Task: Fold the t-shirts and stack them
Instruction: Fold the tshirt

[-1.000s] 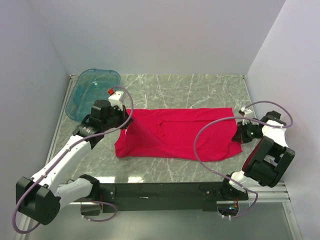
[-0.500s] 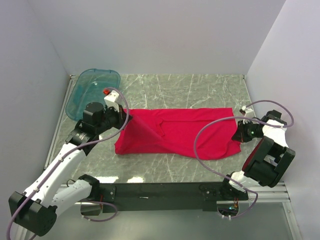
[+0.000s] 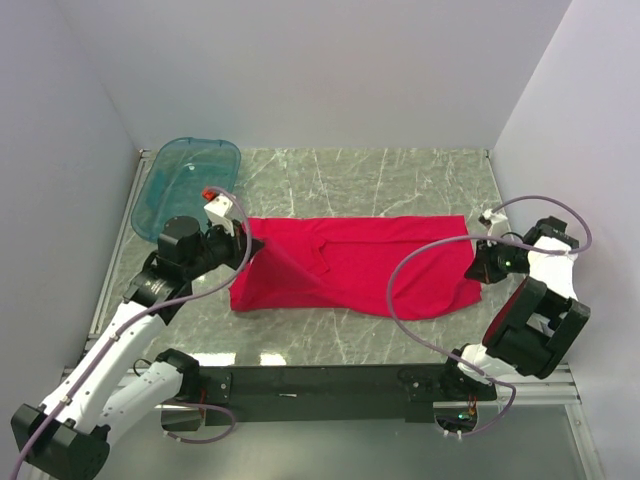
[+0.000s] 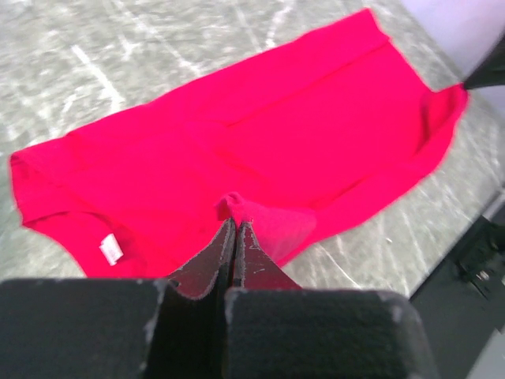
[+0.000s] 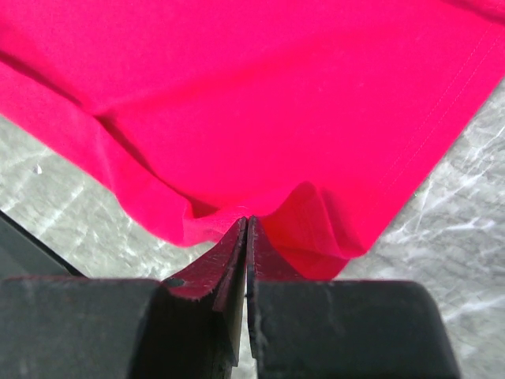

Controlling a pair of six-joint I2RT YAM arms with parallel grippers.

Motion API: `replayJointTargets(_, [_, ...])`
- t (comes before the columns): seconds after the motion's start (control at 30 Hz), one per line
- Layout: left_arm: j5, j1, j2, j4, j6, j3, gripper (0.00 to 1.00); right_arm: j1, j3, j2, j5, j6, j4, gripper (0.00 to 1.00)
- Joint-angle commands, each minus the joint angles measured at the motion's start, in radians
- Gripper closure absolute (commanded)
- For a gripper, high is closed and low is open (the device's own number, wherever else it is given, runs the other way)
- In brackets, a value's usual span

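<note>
The red t-shirt lies spread as a wide band across the marble table, its folded edges showing in the left wrist view. My left gripper is shut on a pinch of its left edge, and the cloth there rises in a small peak. At the shirt's right end my right gripper is shut on a fold of the hem, with red fabric bunched on both sides of the tips. A white label shows near the left corner.
A translucent teal tub leans at the back left, just behind my left arm. White walls close the table on three sides. A black rail runs along the near edge, and the right arm's grey cable loops over the shirt.
My left wrist has drawn back to the left while holding the shirt's left edge, pulling that cloth into a taut peak. The right gripper has hardly moved.
</note>
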Motion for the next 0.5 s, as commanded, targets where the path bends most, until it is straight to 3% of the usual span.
replayJointTargets(0.0, [0.115,-0.003,-0.027,0.015,0.027,-0.004,0.99,-0.007,0.022,-0.049,0.057,-0.124,-0.088,0.92])
replayJointTargets(0.13, [0.272,-0.003,-0.025,-0.017,0.061,-0.013,0.99,-0.004,-0.011,-0.060,0.096,-0.317,-0.214,0.88])
replayJointTargets(0.23, [0.358,-0.013,-0.019,-0.054,0.095,-0.026,0.99,0.034,-0.025,-0.075,0.104,-0.425,-0.294,0.79])
replayJointTargets(0.3, [0.419,-0.021,-0.025,-0.052,0.112,-0.033,0.99,0.074,-0.016,-0.092,0.096,-0.459,-0.326,0.58])
replayJointTargets(0.43, [0.468,-0.024,-0.030,-0.098,0.133,-0.033,0.99,0.258,-0.001,-0.150,0.061,-0.454,-0.302,0.37])
replayJointTargets(0.47, [0.479,-0.024,-0.035,-0.098,0.130,-0.038,0.99,0.368,0.001,-0.164,0.037,-0.460,-0.291,0.29])
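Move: The left hand pinches a raised part of the red t-shirt. The spot on the shirt's near edge that it heads for lies roughly 12 cm back, 5 cm right and 19 cm below; the shirt's middle is level ahead-back and 23 cm to the right, and the blue bin 18 cm ahead and 20 cm left. The right hand pinches the near-right corner low down; from it the shirt's middle lies 4 cm ahead, 27 cm left and 6 cm below. Backwards and to its right, the left hand carries its pinched cloth about 7 cm towards the shirt's near edge, sinking slightly and turning some 25 degrees clockwise with fingers kept shut. The right hand draws back about 4 cm, then swings some 5 cm left over the shirt, opening wide to let go of the near-right corner and turning roughly 30 degrees counter-clockwise. ##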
